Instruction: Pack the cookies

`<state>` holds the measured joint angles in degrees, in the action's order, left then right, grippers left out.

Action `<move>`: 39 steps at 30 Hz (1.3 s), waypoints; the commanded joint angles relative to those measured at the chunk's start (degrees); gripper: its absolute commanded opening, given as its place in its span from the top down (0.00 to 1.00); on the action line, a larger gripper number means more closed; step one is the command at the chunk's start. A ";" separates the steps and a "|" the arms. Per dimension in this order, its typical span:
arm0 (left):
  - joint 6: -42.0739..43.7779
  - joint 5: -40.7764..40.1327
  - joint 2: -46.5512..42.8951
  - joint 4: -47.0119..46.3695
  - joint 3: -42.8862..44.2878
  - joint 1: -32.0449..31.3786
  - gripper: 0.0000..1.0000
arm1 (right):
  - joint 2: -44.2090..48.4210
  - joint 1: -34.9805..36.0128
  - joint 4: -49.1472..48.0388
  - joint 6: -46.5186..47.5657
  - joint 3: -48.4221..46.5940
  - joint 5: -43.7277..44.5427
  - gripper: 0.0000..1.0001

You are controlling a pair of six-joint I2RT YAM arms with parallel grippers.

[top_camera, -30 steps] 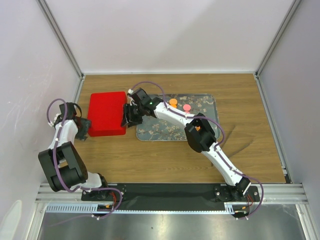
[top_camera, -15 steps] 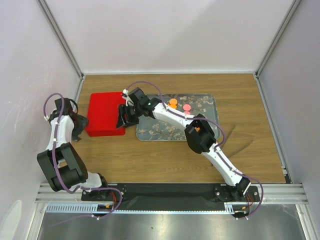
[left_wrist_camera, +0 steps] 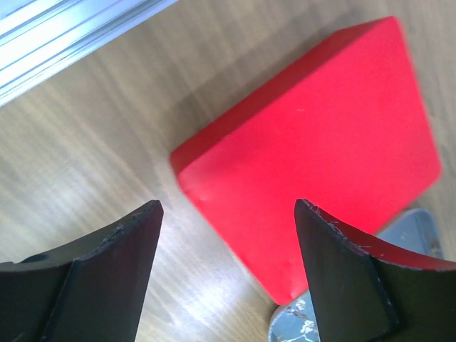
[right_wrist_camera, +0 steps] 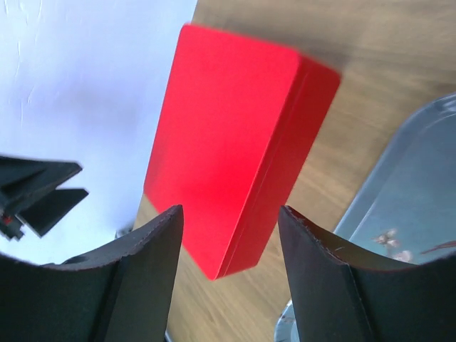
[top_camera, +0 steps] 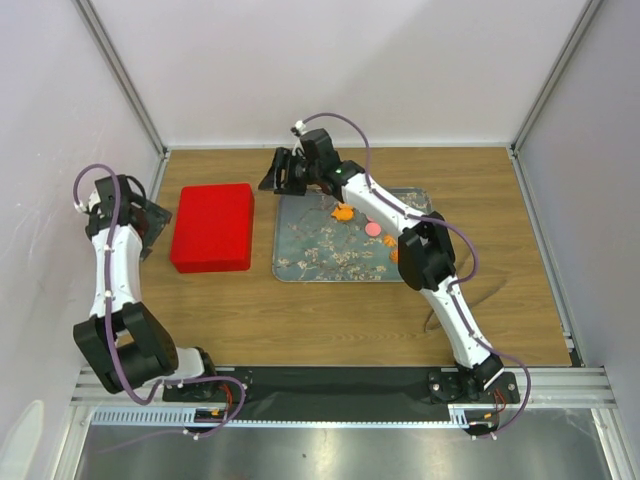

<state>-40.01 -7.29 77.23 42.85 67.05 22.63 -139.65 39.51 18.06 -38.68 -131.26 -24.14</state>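
Note:
Several cookies show in the top view, orange ones and pink, all lying on the floral tray. A flat red box with its lid on lies left of the tray. My left gripper hangs open just left of the box, which fills the left wrist view beyond the spread fingertips. My right gripper is open above the table behind the tray's far left corner. It looks down on the red box, with nothing between its fingertips.
The cell's walls stand close on the left, behind and on the right. A metal frame rail runs along the left wall's foot near my left gripper. The tray's rim lies beside the box's right edge. My left gripper's fingers show in the right wrist view.
Both grippers have drawn away from the red box's sides and opened wider. The right arm has swung up toward the back wall; the left has pulled back toward the left wall.

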 commanded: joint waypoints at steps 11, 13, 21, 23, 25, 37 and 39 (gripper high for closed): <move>3.36 -2.02 -1.64 -4.71 7.66 -12.78 0.18 | 7.37 -0.04 -1.37 1.40 4.32 8.31 0.37; 3.71 -1.77 -2.61 -4.97 7.66 -16.03 0.17 | 12.20 -0.22 -1.28 2.11 8.02 9.89 0.36; 6.43 -4.22 -9.71 -4.09 5.56 -33.94 0.17 | 34.42 -0.75 -1.28 5.54 30.43 22.37 0.29; 6.79 -4.66 -11.65 -4.18 3.89 -36.68 0.17 | 41.54 -0.75 -0.84 6.68 36.76 26.31 0.27; 7.22 -4.05 -14.55 -4.35 2.48 -40.02 0.17 | 45.68 -0.66 1.09 7.56 41.41 28.79 0.24; 12.67 1.05 -23.35 -1.72 -3.94 -44.87 0.16 | 74.16 -1.98 15.42 4.14 60.32 46.55 0.04; 13.90 1.05 -23.97 -1.28 -3.59 -44.87 0.16 | 76.53 -1.98 17.52 2.99 62.53 46.99 0.03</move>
<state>-29.80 -7.86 54.76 41.39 63.16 -21.74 -66.17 37.56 31.22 -33.67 -71.02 18.06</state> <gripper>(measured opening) 0.843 0.961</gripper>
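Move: The closed red box is what both arms have just been working on, and neither touches it now. From the left hand its middle lies about 12 cm right, 3 cm ahead and 12 cm below. From the right hand it is some 15 cm left, 9 cm back and 12 cm lower. The tray's middle is roughly 22 cm right and 11 cm back of the right hand, with the fish cookie about 18 cm right and 5 cm back of that hand. Rising and sweeping right, the left hand crosses above the red box to its right side, about 23 cm over, first edging forward then drawing back, turning some 50 degrees clockwise with fingers staying open. After a short hover the right hand swings away, about 30 cm right over the tray, also back and up, turning clockwise as its fingers open wider. ##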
